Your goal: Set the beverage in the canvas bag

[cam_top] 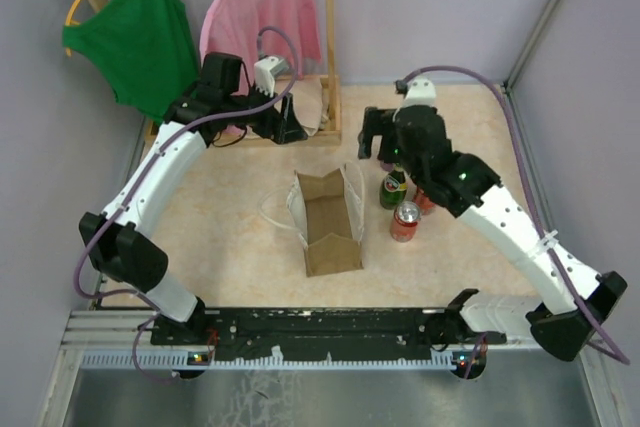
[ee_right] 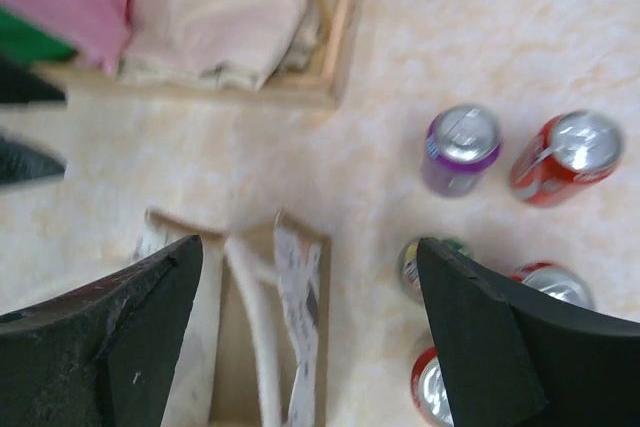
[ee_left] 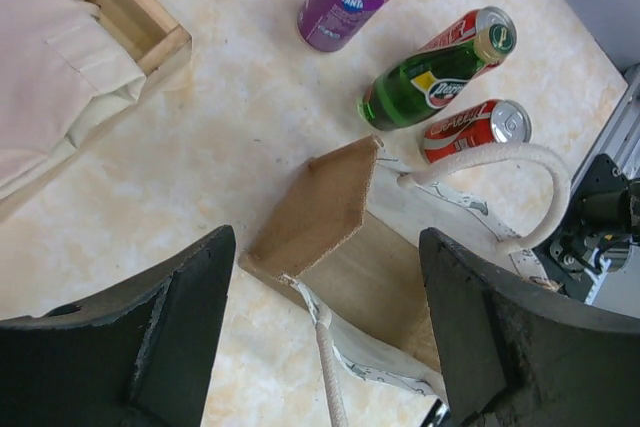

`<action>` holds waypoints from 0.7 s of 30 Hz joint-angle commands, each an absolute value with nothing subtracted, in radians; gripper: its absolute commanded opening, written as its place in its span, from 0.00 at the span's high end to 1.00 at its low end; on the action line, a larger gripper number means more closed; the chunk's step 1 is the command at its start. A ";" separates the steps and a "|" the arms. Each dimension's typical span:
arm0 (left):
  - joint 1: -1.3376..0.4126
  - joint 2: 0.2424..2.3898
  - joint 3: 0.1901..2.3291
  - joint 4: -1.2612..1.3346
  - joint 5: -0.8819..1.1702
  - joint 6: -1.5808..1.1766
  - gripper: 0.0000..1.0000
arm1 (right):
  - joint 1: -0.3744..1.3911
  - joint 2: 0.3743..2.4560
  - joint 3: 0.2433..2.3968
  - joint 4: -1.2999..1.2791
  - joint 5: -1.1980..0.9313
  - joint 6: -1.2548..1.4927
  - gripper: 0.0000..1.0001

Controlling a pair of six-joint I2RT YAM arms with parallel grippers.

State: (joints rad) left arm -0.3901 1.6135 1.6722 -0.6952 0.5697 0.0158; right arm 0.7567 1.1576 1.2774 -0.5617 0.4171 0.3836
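Note:
The canvas bag [cam_top: 328, 225] stands open at the table's middle, brown inside, with white cord handles [ee_left: 520, 162]. Several beverages stand just right of it: a green bottle [cam_top: 392, 187], a red can [cam_top: 404, 220], and in the wrist views a purple can [ee_right: 458, 147] and further red cans [ee_right: 570, 155]. My left gripper [cam_top: 284, 122] hovers behind the bag near the wooden rack, open and holding nothing; its view looks down on the bag's back corner [ee_left: 330, 217]. My right gripper [cam_top: 373, 137] hangs open and holding nothing above the bag's right wall [ee_right: 300, 297] and the drinks.
A wooden rack [cam_top: 325, 77] stands at the back with folded beige cloth [ee_left: 50, 77] in its base. A green top [cam_top: 140, 32] and a pink one [cam_top: 260, 17] hang from it. Walls close in on the left, the back and the right.

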 commanded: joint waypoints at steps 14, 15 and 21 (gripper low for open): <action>-0.380 1.535 1.619 -0.647 0.533 0.012 0.20 | 0.191 1.853 1.892 -0.917 0.215 0.298 0.13; -0.380 1.531 1.614 -0.647 0.530 0.015 0.20 | 0.180 1.873 1.895 -0.919 0.210 0.300 0.13; -0.378 1.507 1.580 -0.650 0.525 0.019 0.20 | 0.129 1.941 1.902 -0.923 0.193 0.309 0.13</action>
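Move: The right hand's fingers are open, and the far red Coke can stands about 15 cm ahead, 17 cm to its right and some 24 cm below. The purple Fanta can is 9 cm to the left of that can and level with it. The green bottle is 9 cm left and 10 cm nearer, and another Coke can is 11 cm straight behind it. From the left hand, the far Coke can is roughly 8 cm ahead, 33 cm right and 22 cm below. Swinging forward and to its right, away from the canvas bag, the right hand first rises a little, then drops steeply and ends about 15 cm lower, close over the far Coke can. On the way the wrist turns some 25 degrees clockwise and tips the fingers about 35 degrees further down. The fingers stay wide open. ##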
